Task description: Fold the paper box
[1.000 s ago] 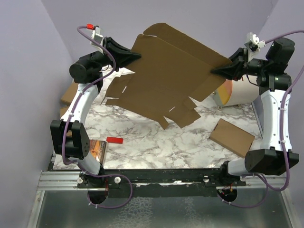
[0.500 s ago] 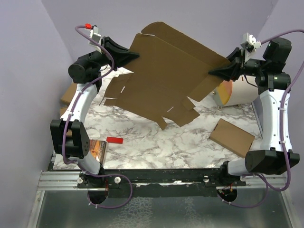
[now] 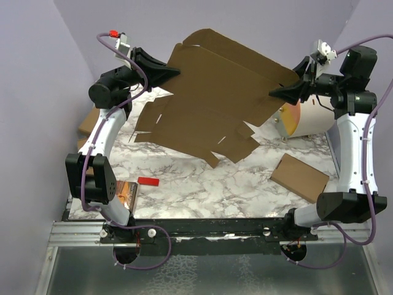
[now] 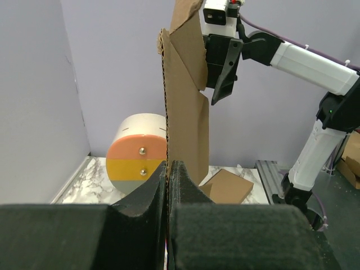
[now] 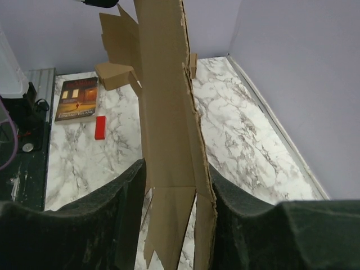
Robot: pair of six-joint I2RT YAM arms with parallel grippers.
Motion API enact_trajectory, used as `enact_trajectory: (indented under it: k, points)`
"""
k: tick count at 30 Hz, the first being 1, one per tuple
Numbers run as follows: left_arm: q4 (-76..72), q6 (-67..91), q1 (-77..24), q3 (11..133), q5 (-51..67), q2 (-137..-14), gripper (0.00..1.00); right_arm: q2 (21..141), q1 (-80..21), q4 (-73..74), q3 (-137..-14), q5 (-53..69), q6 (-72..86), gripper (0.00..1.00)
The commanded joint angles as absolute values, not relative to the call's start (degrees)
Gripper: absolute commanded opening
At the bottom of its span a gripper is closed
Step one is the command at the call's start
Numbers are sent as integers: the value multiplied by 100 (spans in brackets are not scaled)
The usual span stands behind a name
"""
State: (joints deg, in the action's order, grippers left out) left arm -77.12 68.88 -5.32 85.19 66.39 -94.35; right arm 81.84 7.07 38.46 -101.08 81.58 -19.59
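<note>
The paper box [image 3: 215, 104] is a large flat brown cardboard sheet with flaps, held in the air above the marble table. My left gripper [image 3: 178, 72] pinches its left edge; in the left wrist view its pads [image 4: 167, 169] are shut on the sheet [image 4: 183, 84], which stands edge-on. My right gripper [image 3: 273, 93] sits at the box's right edge. In the right wrist view its jaws [image 5: 175, 166] stand open on either side of the cardboard [image 5: 163, 84], with a gap on the left side.
A cream cylinder with an orange end [image 3: 295, 117] lies at the back right. A small cardboard box [image 3: 299, 178] lies on the table at right, more boxes [image 3: 89, 123] at left. A book [image 3: 126, 193] and a red block [image 3: 148, 181] lie near the front left. Purple walls stand close around.
My right gripper's jaws have spread apart from the cardboard's right edge. The box's lower flaps have sagged slightly. The left gripper keeps its hold.
</note>
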Motion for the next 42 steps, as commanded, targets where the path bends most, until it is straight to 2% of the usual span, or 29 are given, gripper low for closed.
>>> enact_trajectory:
  k: [1,9,27,31,38,42]
  points:
    - [-8050,7077,-653,8710,6738,-9478,0,8263,554,4079,-10335,8099,-2111,43]
    - [-8147,7131,-659,8719,6776,-9474,0,8367,554,4274,-10465,7812,-2265,52]
    - [-8240,7224,-657,8728,6802,-9475,0,8490,554,4423,-10624,7153,-2440,64]
    - [-8253,7218,-659,8740,6794,-9472,0,8513,554,4473,-10676,6945,-2436,70]
    - [-8259,7242,-659,8771,6776,-9492,0,8649,554,4722,-10758,7111,-2597,70]
    - [-8314,7292,-659,8787,6768,-9531,0,8745,554,4788,-10863,7401,-2578,63]
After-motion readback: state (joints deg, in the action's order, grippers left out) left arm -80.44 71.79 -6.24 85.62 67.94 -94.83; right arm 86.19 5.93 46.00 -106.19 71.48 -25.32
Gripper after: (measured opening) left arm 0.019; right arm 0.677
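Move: The left gripper already pinches the paper box's upper left edge; the box's upper right corner is some 25 cm to its right, 1 cm back and 4 cm lower. That corner lies between the right gripper's half-open fingers, about 1 cm ahead of the hand point, straight in line and level. From the right gripper, the drum stands about 11 cm ahead, 19 cm right and 36 cm below; the small flat box 14 cm back, 16 cm right and 42 cm below. Open the right gripper further, to about two thirds, while easing it forward some 3.5 cm and then also down about 2 cm, turning it clockwise nearly 10 degrees, with the paper box's right edge still between its spread fingers. Keep the left gripper shut on the upper left edge, letting it drift back barely a centimetre. ##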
